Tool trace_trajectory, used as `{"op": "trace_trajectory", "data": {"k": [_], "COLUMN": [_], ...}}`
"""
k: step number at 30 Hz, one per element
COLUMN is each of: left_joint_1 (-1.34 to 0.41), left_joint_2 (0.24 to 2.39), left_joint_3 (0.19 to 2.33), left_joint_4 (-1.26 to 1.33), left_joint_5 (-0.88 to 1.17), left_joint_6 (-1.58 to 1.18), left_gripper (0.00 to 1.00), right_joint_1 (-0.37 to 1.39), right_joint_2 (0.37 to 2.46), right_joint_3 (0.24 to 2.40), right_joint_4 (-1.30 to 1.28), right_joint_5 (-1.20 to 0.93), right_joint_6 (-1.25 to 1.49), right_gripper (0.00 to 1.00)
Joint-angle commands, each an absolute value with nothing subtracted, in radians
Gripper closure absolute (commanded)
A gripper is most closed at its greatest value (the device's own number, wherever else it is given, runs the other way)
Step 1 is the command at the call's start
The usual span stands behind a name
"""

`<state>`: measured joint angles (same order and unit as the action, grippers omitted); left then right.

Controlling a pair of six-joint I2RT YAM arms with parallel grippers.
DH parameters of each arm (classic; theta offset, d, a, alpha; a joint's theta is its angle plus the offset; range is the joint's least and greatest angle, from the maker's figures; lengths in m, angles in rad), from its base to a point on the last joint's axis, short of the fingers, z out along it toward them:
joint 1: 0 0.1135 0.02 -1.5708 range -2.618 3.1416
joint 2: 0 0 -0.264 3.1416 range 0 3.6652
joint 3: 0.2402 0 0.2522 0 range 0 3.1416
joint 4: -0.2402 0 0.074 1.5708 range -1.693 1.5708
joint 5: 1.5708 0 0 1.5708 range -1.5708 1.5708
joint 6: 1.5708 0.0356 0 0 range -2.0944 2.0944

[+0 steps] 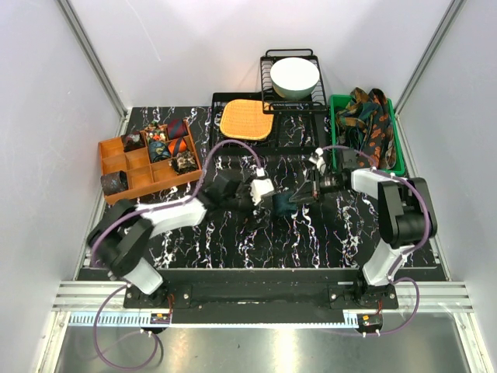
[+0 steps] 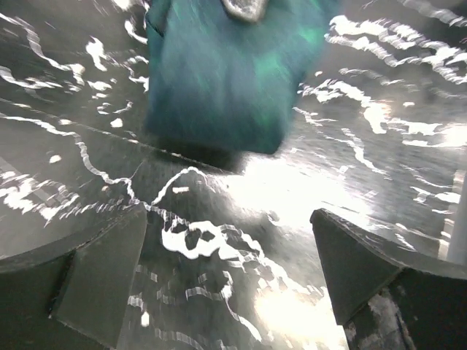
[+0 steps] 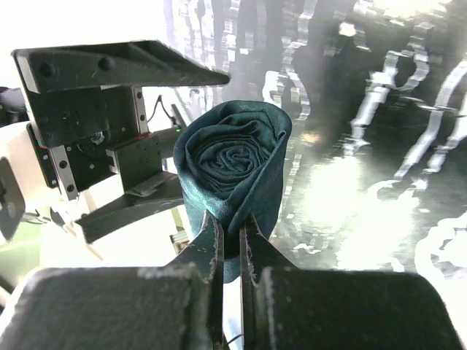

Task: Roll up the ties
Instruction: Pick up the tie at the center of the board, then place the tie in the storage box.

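Note:
A plain dark teal tie (image 1: 283,205), rolled into a tight coil (image 3: 232,152), sits mid-table between the two arms. My right gripper (image 3: 231,232) is shut on the coil's lower fabric edge, and it reaches in from the right (image 1: 304,196). My left gripper (image 1: 272,200) is just left of the coil, open, with nothing between its fingers (image 2: 98,281). In the left wrist view the teal roll (image 2: 226,73) lies beyond the fingertips, apart from them. More rolled ties (image 1: 159,144) partly fill an orange divided box. Unrolled patterned ties (image 1: 371,116) lie in a green bin.
The orange divided box (image 1: 116,165) stands at the left, the green bin (image 1: 397,144) at the right rear. An orange woven mat (image 1: 246,118) lies on a black tray behind, beside a wire rack with a white bowl (image 1: 294,76). The table is black marble-patterned (image 1: 256,249).

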<state>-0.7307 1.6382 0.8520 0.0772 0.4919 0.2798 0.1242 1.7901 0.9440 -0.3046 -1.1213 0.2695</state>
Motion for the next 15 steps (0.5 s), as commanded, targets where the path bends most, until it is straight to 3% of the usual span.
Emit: {"op": "trace_trajectory", "data": {"k": [1,6,12,15], "left_joint_1": [-0.709,-0.675,-0.623,-0.575], "left_joint_2": [1.406,1.206,1.072,1.032], "left_joint_3": [0.75,0.75,0.911,0.959], "left_joint_4": [0.278,0.173,-0.228,-0.29], "left_joint_5": [0.502,0.483,0.718,0.748], "left_joint_6": [0.229,0.086,0.239,0.104], "left_gripper": [0.01,0.01,0.01,0.01], "right_joint_1": [0.129,0.127,0.129,0.135], "right_joint_2": [1.658,1.537,1.433,1.385], "right_joint_3": [0.948,0.969,1.012,1.026], "right_joint_4": [-0.327,-0.331,-0.33,-0.328], "right_joint_5": [-1.196,-1.256,-1.325,-1.342], "right_joint_6": [0.294,0.386,0.466,0.482], "right_gripper": [1.0,1.0,1.0,1.0]}}
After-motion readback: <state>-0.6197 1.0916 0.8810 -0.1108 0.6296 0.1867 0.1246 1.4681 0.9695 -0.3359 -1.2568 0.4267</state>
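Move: The right hand already holds the rolled tie some 4 cm clear of the board, its middle about 2 cm left of the hand point, 1 cm back and 1 cm below. From that hand the black tray is roughly 19 cm ahead and 9 cm left, the green bin 17 cm ahead and 19 cm right, both about 4 cm lower. The empty left hand has the tie about 8 cm to its right, 2 cm ahead and level; the tie organizer lies 11 cm ahead, 31 cm left and 3 cm below. Upwards with both arms: the right hand keeps its pinch on the rolled tie and carries it about 12 cm higher off the board, drawing back only slightly while its fingertips tip up a little. The left hand, fingers still wide open, climbs faster, some 18 cm, easing left away from the tie as its fingertips tilt upward. ##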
